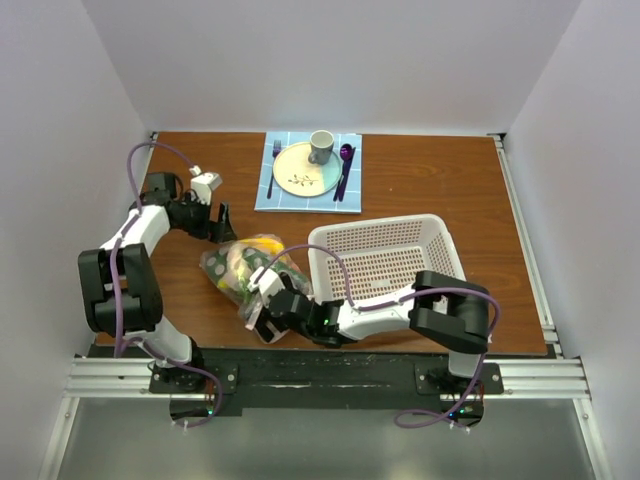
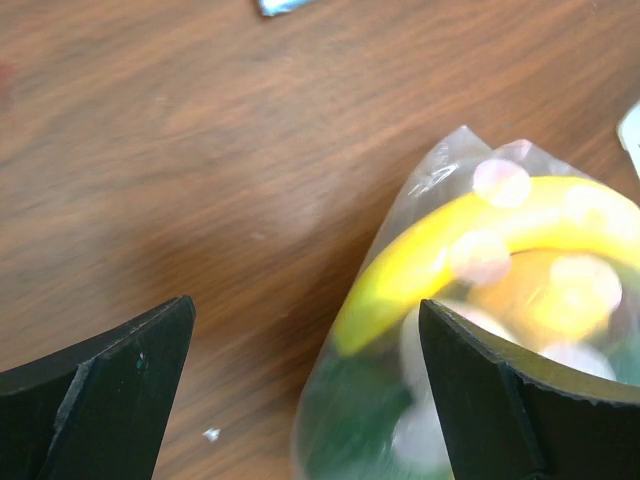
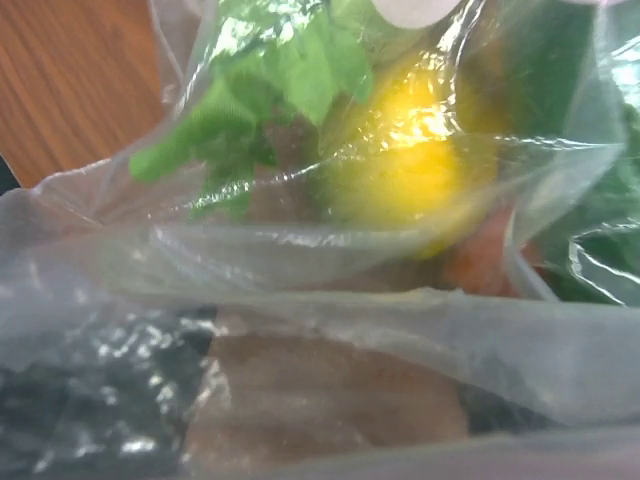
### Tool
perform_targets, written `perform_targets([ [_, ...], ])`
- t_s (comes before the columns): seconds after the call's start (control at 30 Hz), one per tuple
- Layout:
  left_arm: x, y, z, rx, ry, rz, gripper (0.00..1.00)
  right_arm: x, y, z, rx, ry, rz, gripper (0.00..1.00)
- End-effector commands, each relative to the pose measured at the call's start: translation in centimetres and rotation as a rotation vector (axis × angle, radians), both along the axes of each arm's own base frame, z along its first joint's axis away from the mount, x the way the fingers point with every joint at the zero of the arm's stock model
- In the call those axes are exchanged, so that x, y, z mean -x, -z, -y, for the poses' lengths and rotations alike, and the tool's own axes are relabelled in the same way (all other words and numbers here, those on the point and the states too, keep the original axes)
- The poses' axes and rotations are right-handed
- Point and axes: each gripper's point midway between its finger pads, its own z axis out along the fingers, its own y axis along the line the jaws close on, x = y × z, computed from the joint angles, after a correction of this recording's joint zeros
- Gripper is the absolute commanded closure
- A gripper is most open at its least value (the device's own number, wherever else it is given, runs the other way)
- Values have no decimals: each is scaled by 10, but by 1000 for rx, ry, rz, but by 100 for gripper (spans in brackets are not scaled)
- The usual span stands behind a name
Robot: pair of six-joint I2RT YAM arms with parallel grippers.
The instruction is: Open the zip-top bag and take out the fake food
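Note:
The zip-top bag [image 1: 248, 268] lies on the wooden table, left of centre, with the fake food inside. In the left wrist view the bag's clear corner [image 2: 445, 175] holds a yellow banana [image 2: 470, 235] and something green [image 2: 350, 410]. My left gripper [image 1: 218, 225] is open at the bag's far-left end, and that corner lies under and beyond its right-hand finger. My right gripper [image 1: 262, 300] is at the bag's near end. In the right wrist view the bag's plastic [image 3: 330, 250] drapes over the gripper [image 3: 330, 410], whose dark jaws show apart through it. A yellow lemon [image 3: 400, 170] and green leaves [image 3: 270, 90] lie beyond.
A white perforated basket [image 1: 440, 245] stands just right of the bag, partly under the right arm. At the back a blue placemat [image 1: 350, 198] holds a plate [image 1: 300, 178], a cup [image 1: 321, 147], a fork [image 1: 274, 165] and a purple spoon [image 1: 345, 155]. White walls enclose the table.

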Motion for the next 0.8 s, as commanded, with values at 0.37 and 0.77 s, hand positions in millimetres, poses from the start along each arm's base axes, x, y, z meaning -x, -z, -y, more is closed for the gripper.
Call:
perform_targets([
  [0.37,20,7,23,-48,142,40,5,4,22,8,72,7,-12,1],
  [0.77,29,-2,31,-8,186,21,100,-13,-20,-1,16,83,54,1],
])
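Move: My open left hand is just short of the zip-top bag's closed edge, which is about 3 cm back, 3 cm to the right and 2 cm lower. The banana inside has its middle roughly 4 cm back and 9 cm right, some 3 cm below; the white basket's middle is about 8 cm back and 37 cm right. From my right hand, at the bag's mouth, that edge is some 14 cm ahead and 6 cm left, about level. I slide my left hand about 3 cm right, then draw it some 3 cm back with a slight dip, turning about 10 degrees clockwise and closing the fingers almost fully at the bag's edge by the banana's end, to pinch the film. My right hand sinks about 3 cm and then stays, fingers still wide open in the bag's mouth. ##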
